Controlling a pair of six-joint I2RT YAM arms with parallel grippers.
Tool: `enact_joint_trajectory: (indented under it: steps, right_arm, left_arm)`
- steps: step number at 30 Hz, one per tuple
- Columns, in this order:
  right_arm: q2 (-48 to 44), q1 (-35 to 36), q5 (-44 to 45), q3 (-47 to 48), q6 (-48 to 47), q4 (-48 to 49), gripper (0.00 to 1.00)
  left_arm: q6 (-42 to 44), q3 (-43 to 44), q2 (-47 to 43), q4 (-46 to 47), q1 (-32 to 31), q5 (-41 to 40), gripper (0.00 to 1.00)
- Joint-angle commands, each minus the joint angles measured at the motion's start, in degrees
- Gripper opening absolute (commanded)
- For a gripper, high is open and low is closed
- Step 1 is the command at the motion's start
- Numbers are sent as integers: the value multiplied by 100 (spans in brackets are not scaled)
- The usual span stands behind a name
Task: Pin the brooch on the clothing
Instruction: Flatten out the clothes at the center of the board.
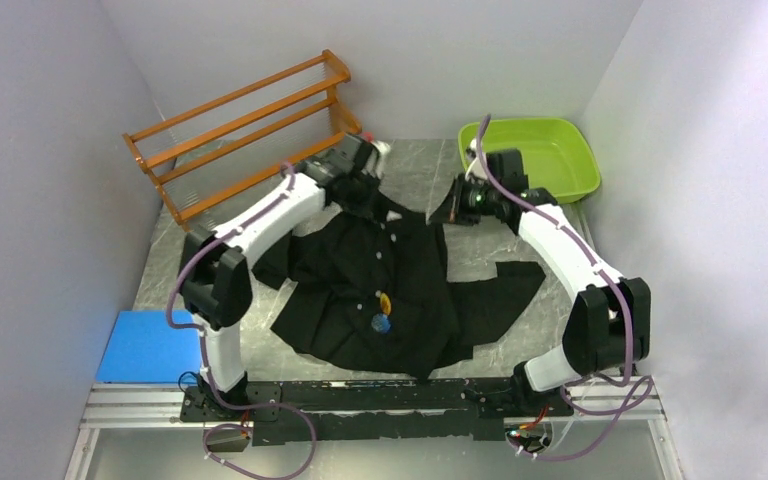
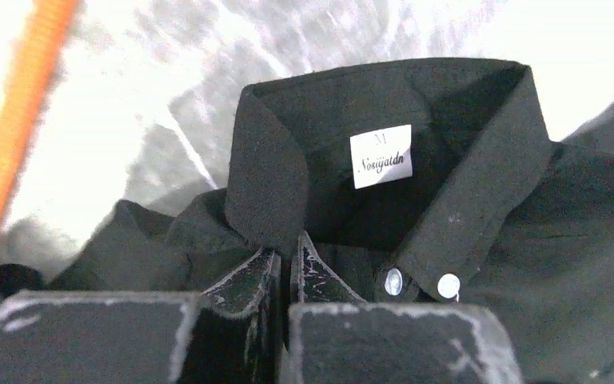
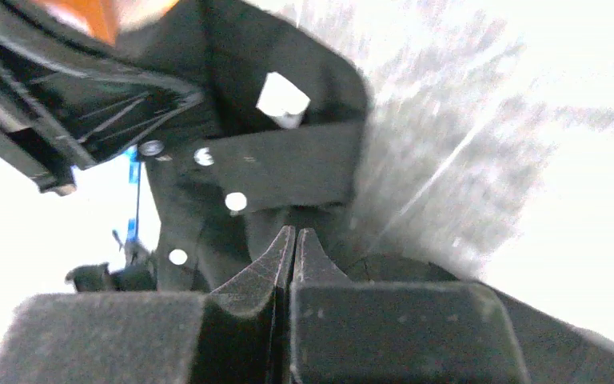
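The clothing [image 1: 400, 290], a black collared shirt, lies spread on the table with its collar at the far end. A small orange-and-blue brooch [image 1: 382, 312] sits on its front near the buttons. My left gripper [image 1: 365, 190] is at the collar. In the left wrist view it [image 2: 285, 254] is shut on the collar's left flap [image 2: 268, 184], just below the white neck label [image 2: 380, 156]. My right gripper [image 1: 453, 207] is near the collar too. Seen from its wrist, it [image 3: 294, 237] is shut on the cloth edge under the collar [image 3: 288, 172].
An orange wooden rack [image 1: 250, 120] stands at the back left, and its rail shows in the left wrist view [image 2: 16, 136]. A lime green tray [image 1: 550, 150] sits at the back right. A blue pad [image 1: 145, 345] lies at the near left. White walls close in on both sides.
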Motion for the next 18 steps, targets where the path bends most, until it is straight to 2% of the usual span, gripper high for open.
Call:
enact_joint_trajectory:
  steps: [1,4,7,11,12,13,14,16,17,18]
  right_arm:
    - [546,-285,1056,1256,-345,232,0]
    - [1140,-471,1378,2025,-278,610,0]
    - [1945,-582,1164,2929,-230,1018,0]
    - [3246,-623,1414,5077,-423,599,0]
    - [3507,-624,1607,5499,-460,603,0]
    - [3710,-624,1914,5840,-457,633,1]
    - [3921,-622,2195,6124,-466,706,7]
    - [4205,-641,2624,6487,-553,914,47]
    - [4279,-642,2710,6593,-640,945,67]
    - [4263,-646,2795,6622,-730,887,76]
  left_arm:
    - [-804,312,-340,724,1048,741,8]
    - [-902,794,-39,945,1459,850,8]
    - [-811,1505,562,1020,1685,539,5]
    - [-786,2729,1376,1048,1966,150,4]
    - [-819,3073,1563,1072,2039,216,7]
    - [-856,3358,1731,1106,2100,320,19]
    - [-894,3646,1863,1125,2156,402,43]
    - [-961,4040,1988,1058,2221,442,91]
    - [-926,4088,1941,999,2232,490,93]
    - [-857,3955,1806,993,2233,570,94]
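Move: Between the rack's right end and the green basin, the bare far table that the shirt is flung towards lies about 19 cm ahead of the left hand, 5 cm right and 14 below; from the right hand it is some 23 cm ahead, 6 left and 17 below. The rack's right end is about 16 cm ahead of the left hand and 4 left, the basin about 24 cm ahead of the right hand and 20 right. The yellow brooch hangs roughly 14 cm back from the left hand, level sideways, 12 lower. Flinging the shirt forward and up by collar and shoulder, both hands sweep fast towards the far wall, the left about 22 cm with a drift left, the right nearly 30; each rises some 9 cm, mostly early, while the fingers tilt up towards forward. Near the far end both grippers open, the left almost fully, the right about halfway, letting go of the cloth. ##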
